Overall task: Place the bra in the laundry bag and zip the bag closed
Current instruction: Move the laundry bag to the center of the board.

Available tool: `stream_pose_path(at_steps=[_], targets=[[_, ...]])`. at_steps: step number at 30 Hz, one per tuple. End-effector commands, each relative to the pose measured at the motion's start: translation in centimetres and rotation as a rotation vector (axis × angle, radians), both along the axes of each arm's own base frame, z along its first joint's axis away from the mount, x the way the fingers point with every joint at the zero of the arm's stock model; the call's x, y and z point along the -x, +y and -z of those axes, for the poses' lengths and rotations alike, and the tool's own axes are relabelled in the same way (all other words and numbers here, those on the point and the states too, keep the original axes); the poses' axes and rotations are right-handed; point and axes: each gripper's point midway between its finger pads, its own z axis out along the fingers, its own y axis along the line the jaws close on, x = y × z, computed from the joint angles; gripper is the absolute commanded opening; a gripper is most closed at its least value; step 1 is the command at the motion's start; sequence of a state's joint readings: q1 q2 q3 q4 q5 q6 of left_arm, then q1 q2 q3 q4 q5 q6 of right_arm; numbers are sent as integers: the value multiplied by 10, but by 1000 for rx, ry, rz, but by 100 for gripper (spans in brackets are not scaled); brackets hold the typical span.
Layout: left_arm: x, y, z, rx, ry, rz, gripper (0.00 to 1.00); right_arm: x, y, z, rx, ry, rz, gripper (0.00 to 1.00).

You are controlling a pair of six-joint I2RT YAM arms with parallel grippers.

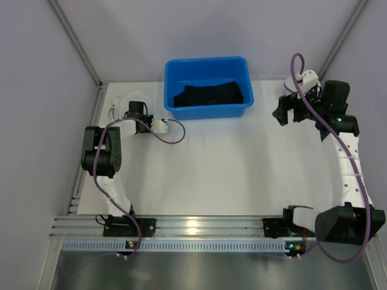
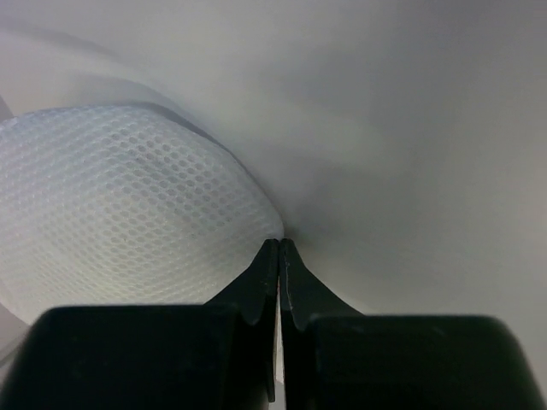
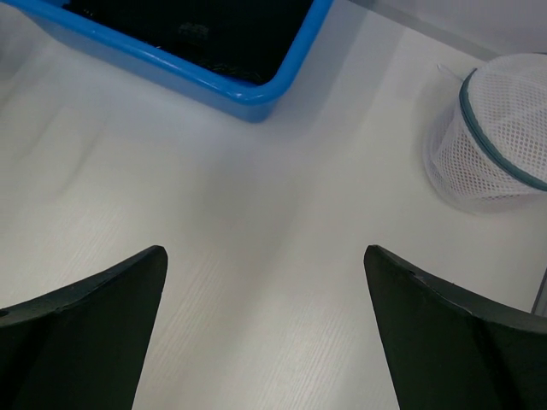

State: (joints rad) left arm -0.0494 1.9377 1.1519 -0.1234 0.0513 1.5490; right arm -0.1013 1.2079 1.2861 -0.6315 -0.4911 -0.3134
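Observation:
The bra (image 1: 208, 95) is a black bundle lying in the blue bin (image 1: 205, 112), also seen at the top of the right wrist view as dark fabric (image 3: 214, 30). A white mesh laundry bag (image 1: 140, 95) lies at the far left of the table. My left gripper (image 1: 132, 110) is down at it. In the left wrist view its jaws are pressed together (image 2: 279, 243) right on the edge of the mesh bag (image 2: 128, 205). My right gripper (image 1: 290, 115) hovers at the far right, wide open (image 3: 263, 252) over bare table with nothing between its fingers.
A second white mesh bag with a teal zipper rim (image 3: 491, 145) stands at the far right behind the right gripper (image 1: 308, 78). The blue bin's corner (image 3: 256, 90) lies just ahead of the right gripper. Grey walls enclose the table on three sides.

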Motion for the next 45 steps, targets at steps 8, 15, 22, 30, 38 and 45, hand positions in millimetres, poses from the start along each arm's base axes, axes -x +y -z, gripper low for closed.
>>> stream_pose_path(at_steps=[8,15,22,30,38,45], targets=[[125,-67,-58,269,110,41,0,8,8,-15,-62,-42,-19,99],[205,-115,-83,458,207,47,0,16,14,-17,-68,-35,-63,99],[232,-165,-160,805,261,-4,0,22,24,-8,-106,-22,-110,99],[217,-171,-221,1128,273,-267,0,27,40,12,-170,59,-205,97],[179,-97,-170,1271,338,-681,0,38,55,41,-256,165,-254,87],[173,-61,-97,1299,428,-957,0,59,73,78,-383,275,-253,68]])
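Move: The left hand already pinches the edge of the laundry bag, whose middle lies about 3 cm ahead and 4 cm left of it, just below. The board's center is some 30 cm to its right and 16 cm back; the blue bin's middle is about 28 cm right and 11 cm ahead. From the right hand the board's center lies roughly 26 cm left, 3 cm back and 28 cm below. Keeping the laundry bag's edge pinched, the left hand drags it back about 20 cm while rising about 20 cm and swinging out to the right, then swings back some 10 cm left and sinks about 10 cm, rolling its left side down and turning counter-clockwise. The empty right hand, late on, eases down, left and back about 11 cm, its fingers partly closing. ##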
